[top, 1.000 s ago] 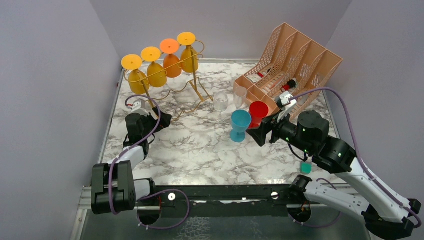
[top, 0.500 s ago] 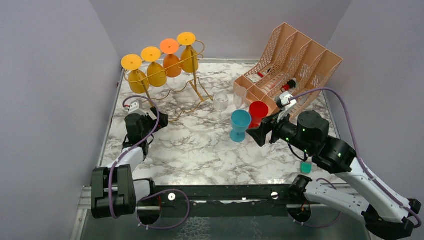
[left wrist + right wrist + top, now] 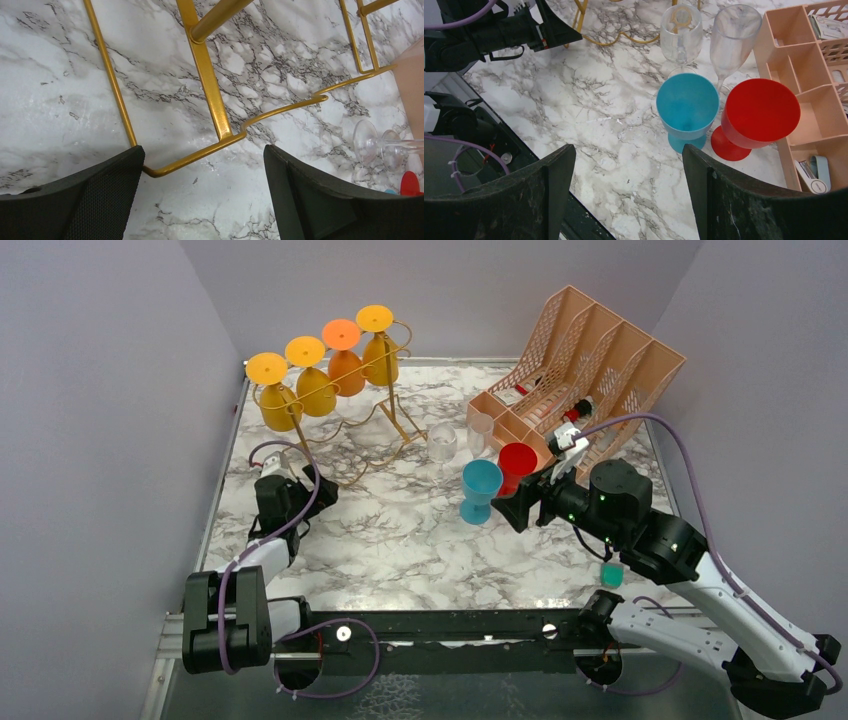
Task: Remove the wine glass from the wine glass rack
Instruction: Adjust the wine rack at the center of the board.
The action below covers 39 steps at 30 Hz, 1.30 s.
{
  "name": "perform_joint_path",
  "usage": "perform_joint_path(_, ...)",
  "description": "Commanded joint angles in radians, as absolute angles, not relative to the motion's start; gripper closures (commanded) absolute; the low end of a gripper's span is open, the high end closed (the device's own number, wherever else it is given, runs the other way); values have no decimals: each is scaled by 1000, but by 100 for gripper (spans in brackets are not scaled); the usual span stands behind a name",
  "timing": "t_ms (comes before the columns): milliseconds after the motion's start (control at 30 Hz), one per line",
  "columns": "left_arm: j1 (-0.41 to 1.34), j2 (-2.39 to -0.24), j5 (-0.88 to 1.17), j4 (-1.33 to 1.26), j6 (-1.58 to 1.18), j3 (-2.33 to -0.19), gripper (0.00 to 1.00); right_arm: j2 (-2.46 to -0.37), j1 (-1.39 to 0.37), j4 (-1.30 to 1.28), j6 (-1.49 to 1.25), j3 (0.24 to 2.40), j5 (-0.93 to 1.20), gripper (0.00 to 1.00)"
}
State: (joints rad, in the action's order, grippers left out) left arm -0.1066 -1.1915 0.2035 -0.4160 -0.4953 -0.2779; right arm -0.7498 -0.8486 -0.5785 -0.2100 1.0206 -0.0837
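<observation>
The wine glass rack (image 3: pixel 396 421), a thin gold wire frame, stands at the back left. Several yellow and orange wine glasses (image 3: pixel 280 406) hang upside down from its rails. My left gripper (image 3: pixel 320 489) is low over the table just in front of the rack's near foot, open and empty. In the left wrist view the gold foot wire (image 3: pixel 215 107) lies just beyond the gripper (image 3: pixel 204 155), with its bent corner beside the left fingertip. My right gripper (image 3: pixel 508 508) is open and empty, just right of a blue glass (image 3: pixel 481 490) and in front of a red one (image 3: pixel 517 464).
Two clear glasses (image 3: pixel 441 445) (image 3: pixel 481 429) stand behind the blue glass (image 3: pixel 687 107) and the red glass (image 3: pixel 759 112). A peach lattice file organizer (image 3: pixel 600 360) fills the back right. A small teal object (image 3: pixel 611 575) lies under the right arm. Grey walls close in on three sides.
My left gripper has lowered toward the table, still close by the rack. The hanging glasses have shifted slightly. The right arm has hardly moved.
</observation>
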Motion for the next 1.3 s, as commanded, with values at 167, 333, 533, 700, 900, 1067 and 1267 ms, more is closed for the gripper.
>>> perform_joint_path(167,20,-1164,224,-421,-565,-241,9,-766,-844,-559,-217,1016,-68,19)
perform_joint_path(333,99,-1182,173,-434,-620,-240,9,-775,-844,-554,-218,1017,-66,19)
perform_joint_path(533,201,-1230,117,-462,-652,-284,9,-784,-843,-554,-231,1016,-67,19)
perform_joint_path(700,271,-1293,117,-466,-652,-332,9,-788,-844,-562,-229,1021,-76,19)
perform_joint_path(900,313,-1283,80,-462,-644,-323,9,-797,-844,-563,-224,1033,-84,19)
perform_joint_path(1067,313,-1209,-12,-341,-611,-319,8,-807,-844,-569,-230,1043,-93,19)
perform_joint_path(1267,313,-1047,-87,-202,-563,-315,5,-833,-844,-561,-244,1046,-94,19)
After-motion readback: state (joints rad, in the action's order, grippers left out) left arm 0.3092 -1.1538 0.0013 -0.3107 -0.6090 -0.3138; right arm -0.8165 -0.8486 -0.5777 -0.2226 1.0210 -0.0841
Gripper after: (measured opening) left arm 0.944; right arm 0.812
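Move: My left hand is low over the board with its open fingers around the wine rack's near left foot corner, which is about 3 cm to its left, level ahead and 2 cm below. The rack's middle is some 10 cm ahead, 9 cm right and 9 cm up. The clear wine glass stands about 28 cm right and 1 cm ahead, the blue glass some 35 cm right and 7 cm back. From my right hand the corner is roughly 10 cm ahead, 43 cm left and 28 cm down. With my left finger against the outside of the wire foot, I push the rack's near left corner to the right, towards the standing glasses. My left hand sweeps about 12 cm right and drifts 2 cm back, yawing some 15 degrees clockwise with the fingers wide open. Then I ease back left about 2 cm and begin to rise. ##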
